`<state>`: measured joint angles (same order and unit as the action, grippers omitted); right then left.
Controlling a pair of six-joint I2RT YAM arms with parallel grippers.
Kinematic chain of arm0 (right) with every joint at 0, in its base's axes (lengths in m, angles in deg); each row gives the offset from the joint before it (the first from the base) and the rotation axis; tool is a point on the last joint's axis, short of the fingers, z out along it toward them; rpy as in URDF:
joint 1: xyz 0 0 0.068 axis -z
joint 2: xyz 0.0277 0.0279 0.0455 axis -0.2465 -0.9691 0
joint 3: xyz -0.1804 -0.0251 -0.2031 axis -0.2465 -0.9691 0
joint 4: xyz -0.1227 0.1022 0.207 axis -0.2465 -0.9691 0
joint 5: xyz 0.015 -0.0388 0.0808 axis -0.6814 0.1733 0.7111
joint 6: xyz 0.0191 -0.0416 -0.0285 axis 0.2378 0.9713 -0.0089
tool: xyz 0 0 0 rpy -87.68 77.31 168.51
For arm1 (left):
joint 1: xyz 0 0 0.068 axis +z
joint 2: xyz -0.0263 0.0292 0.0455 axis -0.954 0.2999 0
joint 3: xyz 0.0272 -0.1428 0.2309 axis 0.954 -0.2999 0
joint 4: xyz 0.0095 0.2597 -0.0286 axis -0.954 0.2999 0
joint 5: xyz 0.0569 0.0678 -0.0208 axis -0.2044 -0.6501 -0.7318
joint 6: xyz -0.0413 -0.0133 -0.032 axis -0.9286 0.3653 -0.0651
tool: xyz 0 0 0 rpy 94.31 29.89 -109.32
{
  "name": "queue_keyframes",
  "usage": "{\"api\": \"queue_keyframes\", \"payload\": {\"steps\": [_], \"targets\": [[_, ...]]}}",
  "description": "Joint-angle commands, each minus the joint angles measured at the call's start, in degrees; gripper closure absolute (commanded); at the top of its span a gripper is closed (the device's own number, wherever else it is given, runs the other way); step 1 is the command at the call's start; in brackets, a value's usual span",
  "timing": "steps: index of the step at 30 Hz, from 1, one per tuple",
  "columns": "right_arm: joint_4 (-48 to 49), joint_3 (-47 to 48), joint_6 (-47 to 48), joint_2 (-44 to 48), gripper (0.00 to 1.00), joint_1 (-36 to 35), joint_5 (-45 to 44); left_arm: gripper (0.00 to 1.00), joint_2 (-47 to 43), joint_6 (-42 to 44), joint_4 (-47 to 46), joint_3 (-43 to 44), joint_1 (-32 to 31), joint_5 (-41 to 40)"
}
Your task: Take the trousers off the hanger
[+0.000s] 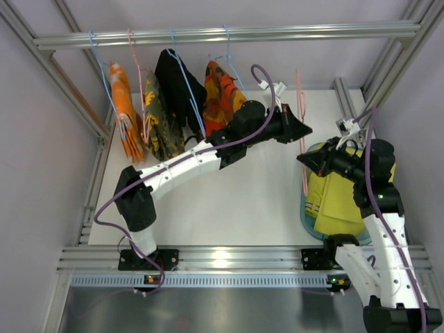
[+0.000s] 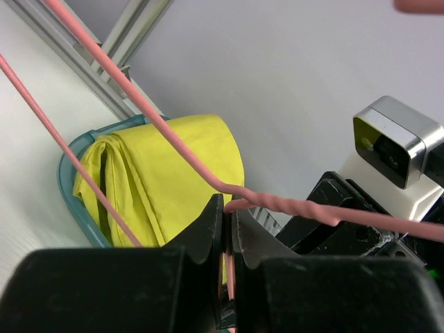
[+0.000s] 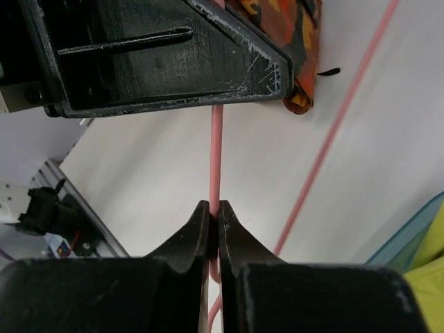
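Note:
A bare pink wire hanger (image 1: 302, 104) is held between my two grippers, off the rail. My left gripper (image 1: 306, 130) is shut on it just below the twisted neck (image 2: 291, 206), as the left wrist view (image 2: 227, 208) shows. My right gripper (image 1: 303, 158) is shut on a straight run of the same wire (image 3: 216, 152), right under the left fingers (image 3: 159, 55), as the right wrist view (image 3: 214, 208) shows. The yellow trousers (image 1: 340, 201) lie folded in a teal basket (image 1: 305, 215) at the right, off the hanger. They also show in the left wrist view (image 2: 173, 173).
A metal rail (image 1: 229, 33) at the back carries several hangers with garments: orange (image 1: 125, 111), camouflage (image 1: 156, 114), black (image 1: 177, 83) and orange-patterned (image 1: 220, 90). Aluminium frame posts (image 1: 350, 97) stand along the table's sides. The basket rim (image 2: 66, 166) lies below the hanger.

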<state>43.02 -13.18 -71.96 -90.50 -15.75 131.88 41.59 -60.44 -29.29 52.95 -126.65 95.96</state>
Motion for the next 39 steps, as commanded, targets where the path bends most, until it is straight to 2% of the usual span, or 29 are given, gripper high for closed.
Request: {"api": "queue_keyframes", "payload": {"steps": [1,3,4,11,16,17,19,24,30,35,39], "targets": [[4.6,0.4,-2.3,0.4,1.0,-0.5,2.3,0.89,-1.4,0.7,-0.7,2.9,0.0,-0.7],[7.4,0.2,-6.2,0.5,1.0,-0.5,4.0,0.73,-2.0,1.4,0.1,2.9,0.0,-1.1],[8.1,0.1,-7.3,0.8,1.0,-0.5,4.4,0.59,-2.8,1.7,1.1,2.7,0.0,-1.4],[9.5,3.6,-14.3,-0.1,1.0,0.6,4.1,0.28,-9.2,6.7,3.3,0.1,0.1,-3.3],[0.1,11.1,-10.5,-4.4,1.0,0.9,2.0,0.1,-14.0,11.1,4.3,-2.8,0.2,-4.0],[-1.7,12.2,-9.9,-5.5,1.0,3.0,2.4,0.05,-14.8,11.8,4.3,-3.5,0.3,-3.8],[-5.4,15.7,-8.2,-8.2,1.0,3.6,3.7,0.03,-18.1,13.6,3.9,-5.7,0.7,-2.1],[-7.2,22.0,-8.1,-13.2,1.0,3.8,5.5,0.01,-25.4,17.1,0.1,-10.4,0.7,3.7],[-5.3,24.6,-10.7,-18.7,1.0,3.1,6.2,0.01,-29.3,26.2,0.1,-9.9,0.7,1.9],[-0.9,25.6,-11.8,-22.1,1.0,-0.6,4.4,0.01,-30.4,28.8,-0.5,-7.3,0.8,3.1],[1.1,30.2,-12.5,-24.8,1.0,-2.3,3.6,0.01,-30.9,30.8,-0.4,-6.5,0.8,2.5]]}}
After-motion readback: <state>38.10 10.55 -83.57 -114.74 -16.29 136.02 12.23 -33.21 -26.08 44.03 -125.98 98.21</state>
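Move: The left fingers are shut on the empty pink hanger at its neck, the hanger's middle hanging some 3 cm below them and 1 back; the orange camouflage trousers hang about 12 cm ahead, 25 left and 8 lower. The right fingers grip the hanger's near shoulder; from them the rail runs about 28 cm ahead and 16 up, and the yellow trousers lie in the bin about 2 back, 17 right and 25 below. The left hand opens wide, lets go of the pink hanger's neck and withdraws to its left, up and somewhat back, about 20 cm in all, its wrist rolling some 30 degrees and its fingertips lifting. The right hand keeps its pinch on the near shoulder and carries the hanger up, then forward towards the rail, sinking a little at the end, as its wrist rolls slightly. ##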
